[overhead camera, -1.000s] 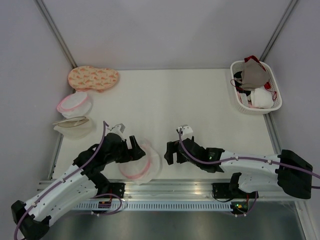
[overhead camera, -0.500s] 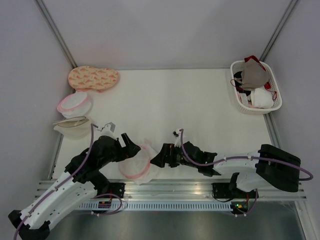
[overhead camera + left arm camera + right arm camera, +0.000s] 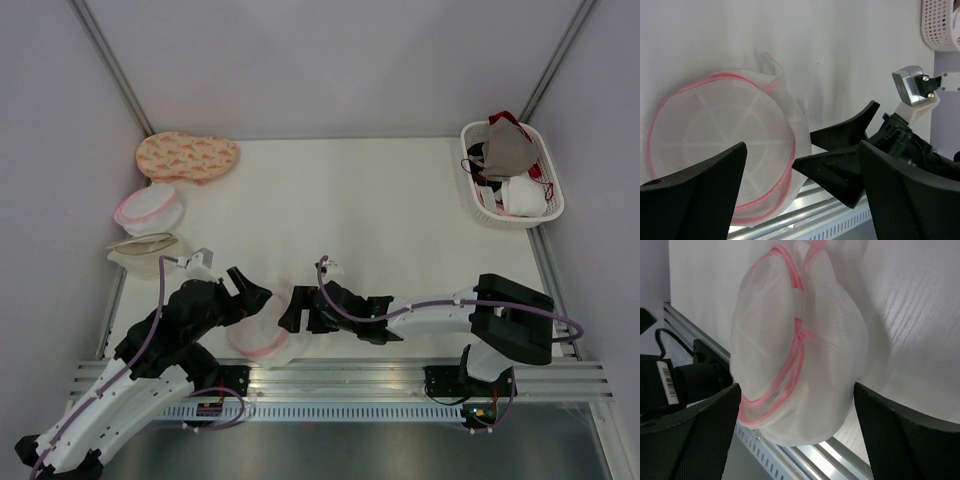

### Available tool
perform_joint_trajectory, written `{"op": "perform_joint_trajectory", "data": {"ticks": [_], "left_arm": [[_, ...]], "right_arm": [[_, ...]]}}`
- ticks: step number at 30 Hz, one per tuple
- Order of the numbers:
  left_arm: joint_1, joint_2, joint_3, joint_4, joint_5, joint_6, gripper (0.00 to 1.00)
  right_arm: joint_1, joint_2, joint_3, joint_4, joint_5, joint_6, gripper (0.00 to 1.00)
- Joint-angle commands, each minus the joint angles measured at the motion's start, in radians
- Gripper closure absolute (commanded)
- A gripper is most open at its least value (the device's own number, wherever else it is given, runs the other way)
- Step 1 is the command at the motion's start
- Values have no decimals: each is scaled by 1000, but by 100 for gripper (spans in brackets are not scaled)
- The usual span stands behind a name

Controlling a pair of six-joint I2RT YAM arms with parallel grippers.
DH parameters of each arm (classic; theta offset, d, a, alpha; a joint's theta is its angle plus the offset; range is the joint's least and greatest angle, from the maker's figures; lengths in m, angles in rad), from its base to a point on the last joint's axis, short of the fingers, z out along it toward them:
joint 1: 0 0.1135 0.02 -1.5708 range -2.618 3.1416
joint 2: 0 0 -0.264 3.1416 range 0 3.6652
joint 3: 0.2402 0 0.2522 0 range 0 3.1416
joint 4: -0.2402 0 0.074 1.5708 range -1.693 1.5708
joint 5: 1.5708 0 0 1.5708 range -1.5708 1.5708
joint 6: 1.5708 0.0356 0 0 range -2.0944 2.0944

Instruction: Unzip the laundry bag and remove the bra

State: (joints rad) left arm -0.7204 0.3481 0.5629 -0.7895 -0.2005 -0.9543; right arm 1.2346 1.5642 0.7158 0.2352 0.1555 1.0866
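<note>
The laundry bag (image 3: 262, 335), a small round white mesh dome with a pink zipper rim, lies at the table's near edge, partly over the metal rail. Through the mesh it looks empty (image 3: 720, 145). My left gripper (image 3: 254, 291) hangs open just left of and above it. Facing the bag's right side, my right gripper (image 3: 295, 312) is open, its black fingers (image 3: 840, 170) close to the mesh. The bag (image 3: 800, 355) sits between that gripper's spread fingers without being pinched. A taupe bra (image 3: 507, 148) lies on top of the far-right basket.
A white basket (image 3: 548, 214) at the back right also holds red, black and white garments. Along the left edge lie an orange patterned pad (image 3: 187, 155), a fuller pink-rimmed bag (image 3: 148, 208) and a beige-rimmed bag (image 3: 145, 252). A metal rail (image 3: 360, 375) runs along the near edge.
My right arm has stretched left until its gripper reaches the bag. The left gripper has drawn back left, and the bag has shifted slightly left toward the rail.
</note>
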Motion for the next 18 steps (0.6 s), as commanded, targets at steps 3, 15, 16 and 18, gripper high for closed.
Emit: {"op": "perform_joint_trajectory", "data": {"ticks": [3,15,16,18], "left_arm": [[-4,-49,49,-39,-27,-46,5],[-4,-130,86,-105,-62,-57,6],[-4,-130,86,-105,-54,-55,6],[-4,-139,84,-103,-50,-57,6]], "right_arm": [[9,111,85,-91,81,26,9],[11,211,155,-36,65,-16,100],[11,194,152,-54,88,-25,99],[9,166,142,-89,128,-31,100]]}}
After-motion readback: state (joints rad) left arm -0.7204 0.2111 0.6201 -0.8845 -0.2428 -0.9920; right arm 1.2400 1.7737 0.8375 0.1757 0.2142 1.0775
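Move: The laundry bag's middle lies about 8 cm to the left of the right hand and level with it fore and aft, some 6 cm lower; its near side edge is almost under the open fingers. The beige pouch stands roughly 19 cm farther out and 35 cm to the left of the right hand. From the left hand, the laundry bag's middle is about 2 cm back, straight below by some 15 cm. The laundry bag's right edge gets the right hand's fingers: the hand drops about 5 cm onto it, easing just slightly forward and left, tilts some 10 degrees, and shuts from wide open to closed, pinching the mesh between the fingertips. The left hand, still open and empty, draws away upward and a little to the left, by roughly 3 cm. ##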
